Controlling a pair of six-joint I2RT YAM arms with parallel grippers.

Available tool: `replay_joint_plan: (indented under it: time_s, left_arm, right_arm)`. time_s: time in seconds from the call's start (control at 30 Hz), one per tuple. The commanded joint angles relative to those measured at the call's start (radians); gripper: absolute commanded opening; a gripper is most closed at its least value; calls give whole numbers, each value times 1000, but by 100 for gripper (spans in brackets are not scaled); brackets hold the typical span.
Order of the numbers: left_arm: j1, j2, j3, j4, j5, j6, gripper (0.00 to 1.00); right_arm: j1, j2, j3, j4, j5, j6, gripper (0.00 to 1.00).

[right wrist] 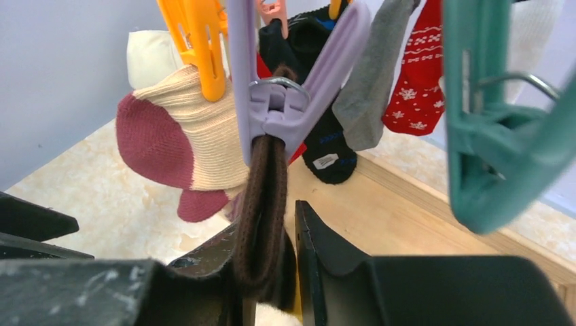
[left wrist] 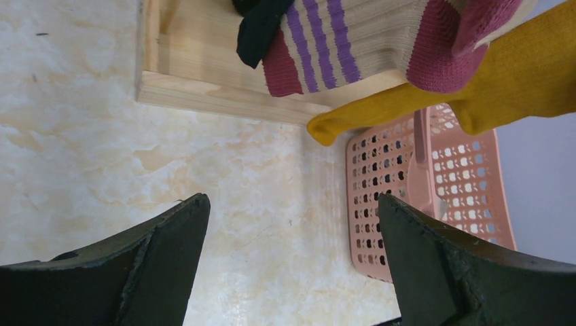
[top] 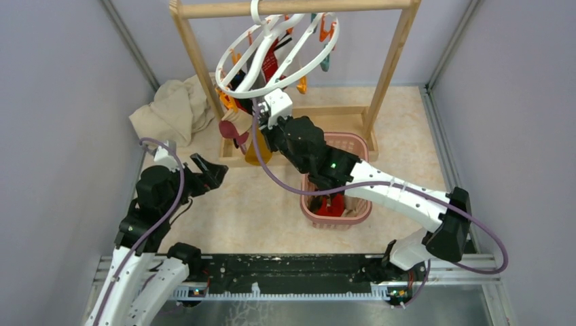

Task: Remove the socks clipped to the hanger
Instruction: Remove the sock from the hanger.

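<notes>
The white ring hanger [top: 272, 58] hangs from the wooden rack's top bar, tilted. Several socks dangle from its clips. A brown sock [right wrist: 261, 204] hangs from a purple clip [right wrist: 272, 109], and my right gripper [right wrist: 289, 224] is closing on it just below that clip. Around it hang a cream and maroon sock [right wrist: 183, 136], a grey sock [right wrist: 370, 88], a red snowflake sock [right wrist: 418, 88] and a black sock [right wrist: 326, 149]. My left gripper [top: 207, 170] stands open and empty well above the table, left of the rack; a mustard sock [left wrist: 516, 75] and a purple-striped sock [left wrist: 339, 41] hang ahead of it.
The wooden rack [top: 299, 7] stands at the back with its base frame [left wrist: 204, 81] on the table. A pink lattice basket [top: 353, 146] under my right arm holds a red sock [top: 333, 206]. A beige cloth [top: 173, 109] lies at the back left. A teal clip [right wrist: 489, 136] hangs close on the right.
</notes>
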Motion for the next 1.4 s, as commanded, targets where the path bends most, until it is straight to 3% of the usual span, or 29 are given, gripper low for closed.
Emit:
replay_joint_plan:
  time_s: [0.0,0.07,0.13,0.23,0.53,0.7,1.37]
  left_arm:
    - [-4,4,-19,49,103,-13,99]
    - [-5,-1,-35,65,122,-19,99]
    - [-5,-6,-46,90,142,-22,99]
    - [-4,-7,-63,133,200,-27,99]
    - [-7,-20,-121,283,368,-7,99]
    - [-16,-4,-143,346,393,23,99]
    - [-76,-2,-185,499,585,64,99]
  right_arm:
    - [-15,-89,-29,55,31,-6,22]
    - [-31,-110,-48,52,35,-2,18]
    - [-48,-132,-64,45,32,9,6]
    - [-68,-159,-84,38,28,17,0]
    - [-137,-203,-100,-10,-25,58,0]
    - [-141,-198,-84,-29,-68,68,0]
    - [-141,-163,78,-249,-471,86,0]
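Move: Just at the right hand's fingertips, about 1 cm ahead and 1 cm up, hangs the brown sock, already between the still-open pads. From this hand its lilac clip is some 3 cm ahead, 2 cm left and 6 cm up; the teal clip 4 cm ahead, 5 cm right and 7 cm up; the maroon-toed sock about 4 cm ahead and 7 cm left, level. From the left hand the brown sock lies roughly 8 cm ahead, 13 cm right and 12 cm up. Closing fully on the brown sock below its lilac clip, the right hand pulls it about 7 cm to the right and slightly forward, then keeps its pinch while easing back towards the base and left, turning some 15 degrees counter-clockwise. Meanwhile the open, empty left hand swings about 9 cm right towards the held sock, backing and rising slightly, turning clockwise with its fingers tipping up. ##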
